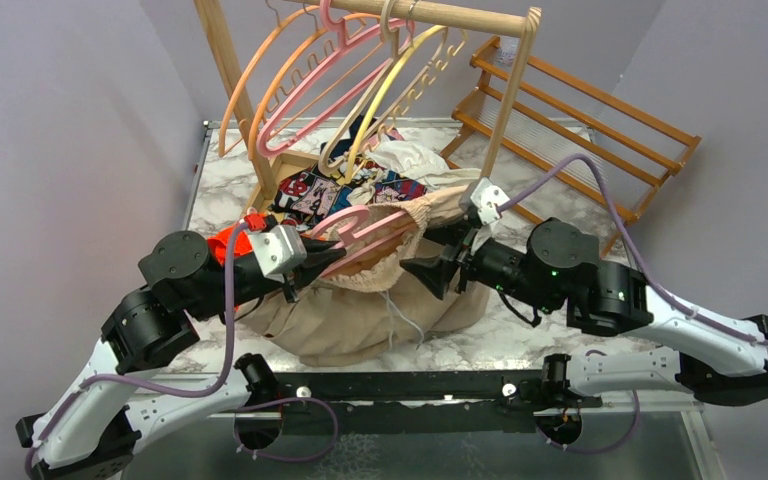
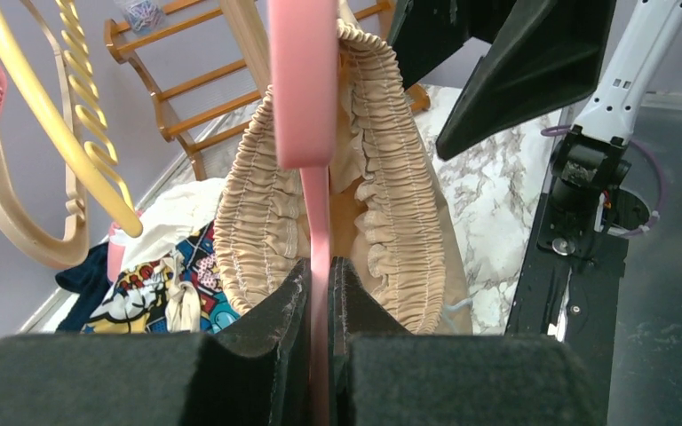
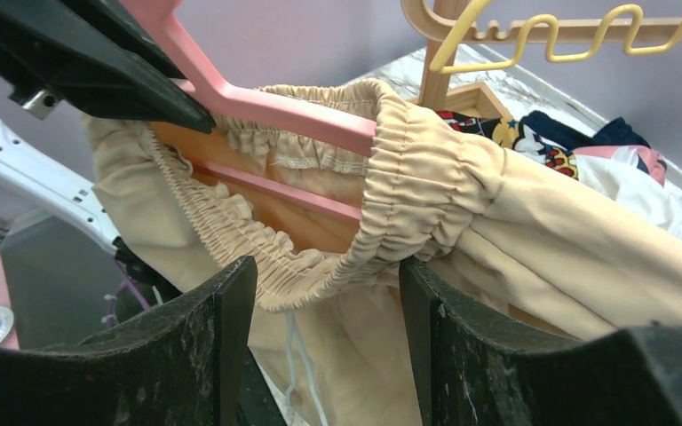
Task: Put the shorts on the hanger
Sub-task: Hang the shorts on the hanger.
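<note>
The pink hanger (image 1: 360,225) is held above the table by my left gripper (image 1: 332,254), which is shut on its upper part by the base of the hook. The beige shorts (image 1: 360,310) hang from it, their gathered waistband (image 2: 382,177) stretched around the hanger's arm (image 3: 275,102), and the legs sag onto the marble table (image 1: 520,340). My right gripper (image 1: 425,272) sits at the waistband's right end. Its jaws are open, and the waistband edge (image 3: 320,262) and white drawstring (image 3: 297,355) hang loose between them, with the gripper (image 3: 327,266) not pinching the cloth.
A wooden rack (image 1: 470,15) at the back carries orange hangers (image 1: 260,70) and a yellow hanger (image 1: 400,75). Comic-print cloth (image 1: 310,195) lies under it, and an orange garment (image 1: 225,240) is beside my left arm. A slatted wooden shelf (image 1: 580,110) stands at the back right.
</note>
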`<state>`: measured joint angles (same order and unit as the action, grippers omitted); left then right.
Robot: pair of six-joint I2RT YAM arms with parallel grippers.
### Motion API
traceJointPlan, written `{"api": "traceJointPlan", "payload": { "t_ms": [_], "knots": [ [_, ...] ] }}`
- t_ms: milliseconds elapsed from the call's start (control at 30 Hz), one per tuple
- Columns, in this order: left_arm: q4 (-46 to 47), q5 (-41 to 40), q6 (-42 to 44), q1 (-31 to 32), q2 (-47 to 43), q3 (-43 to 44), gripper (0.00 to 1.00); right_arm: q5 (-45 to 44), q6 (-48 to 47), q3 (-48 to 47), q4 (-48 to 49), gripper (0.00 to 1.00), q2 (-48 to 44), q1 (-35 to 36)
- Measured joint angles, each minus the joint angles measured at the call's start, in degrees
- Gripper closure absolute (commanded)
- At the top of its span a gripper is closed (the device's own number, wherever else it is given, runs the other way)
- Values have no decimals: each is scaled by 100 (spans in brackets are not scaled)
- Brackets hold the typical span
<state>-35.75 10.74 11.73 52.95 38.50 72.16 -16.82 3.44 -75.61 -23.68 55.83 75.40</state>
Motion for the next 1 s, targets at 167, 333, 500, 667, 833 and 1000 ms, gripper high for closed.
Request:
{"api": "traceJointPlan", "payload": {
  "t_ms": [167, 333, 500, 667, 833, 1000],
  "knots": [
    [-39, 15, 20, 0, 170, 127, 100, -219, 68, -129, -2, 56, 160, -2],
    [-39, 52, 37, 0, 227, 181, 100, -496, 131, -363, -9, 69, 136, 0],
    [-42, 122, 42, 0, 249, 236, 100, -874, 238, -562, -144, 73, 173, 0],
    [-42, 184, 42, 0, 291, 240, 100, -1086, 302, -662, -304, 84, 271, 0],
    [-42, 260, 35, 0, 319, 240, 100, -1108, 306, -839, -348, 99, 428, 0],
    [-42, 374, 33, 0, 328, 256, 100, -1099, 284, -1067, -350, 99, 531, 2]
  ]
}}
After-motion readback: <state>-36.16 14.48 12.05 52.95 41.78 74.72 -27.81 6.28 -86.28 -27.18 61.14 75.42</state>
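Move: The right gripper, open, stands at the mouth of the beige shorts; the waistband's right end lies about 3 cm ahead of it, 1 cm to its left and 2 cm higher. The pink hanger's hook is some 9 cm to its left and 3 cm farther out, about 2 cm up. From the left gripper, which already holds the hanger with one arm inside the waistband, that waistband end lies about 10 cm to the right and 3 cm ahead. Bring the right gripper up about 4 cm and forward some 3 cm along the waistband's right end, turning it about 10 degrees clockwise, and close its wide-open fingers fully at the rim, so as to pinch the cloth. With the left, keep the grip on the hanger and ease it a good centimetre to the right, towards the shorts. ##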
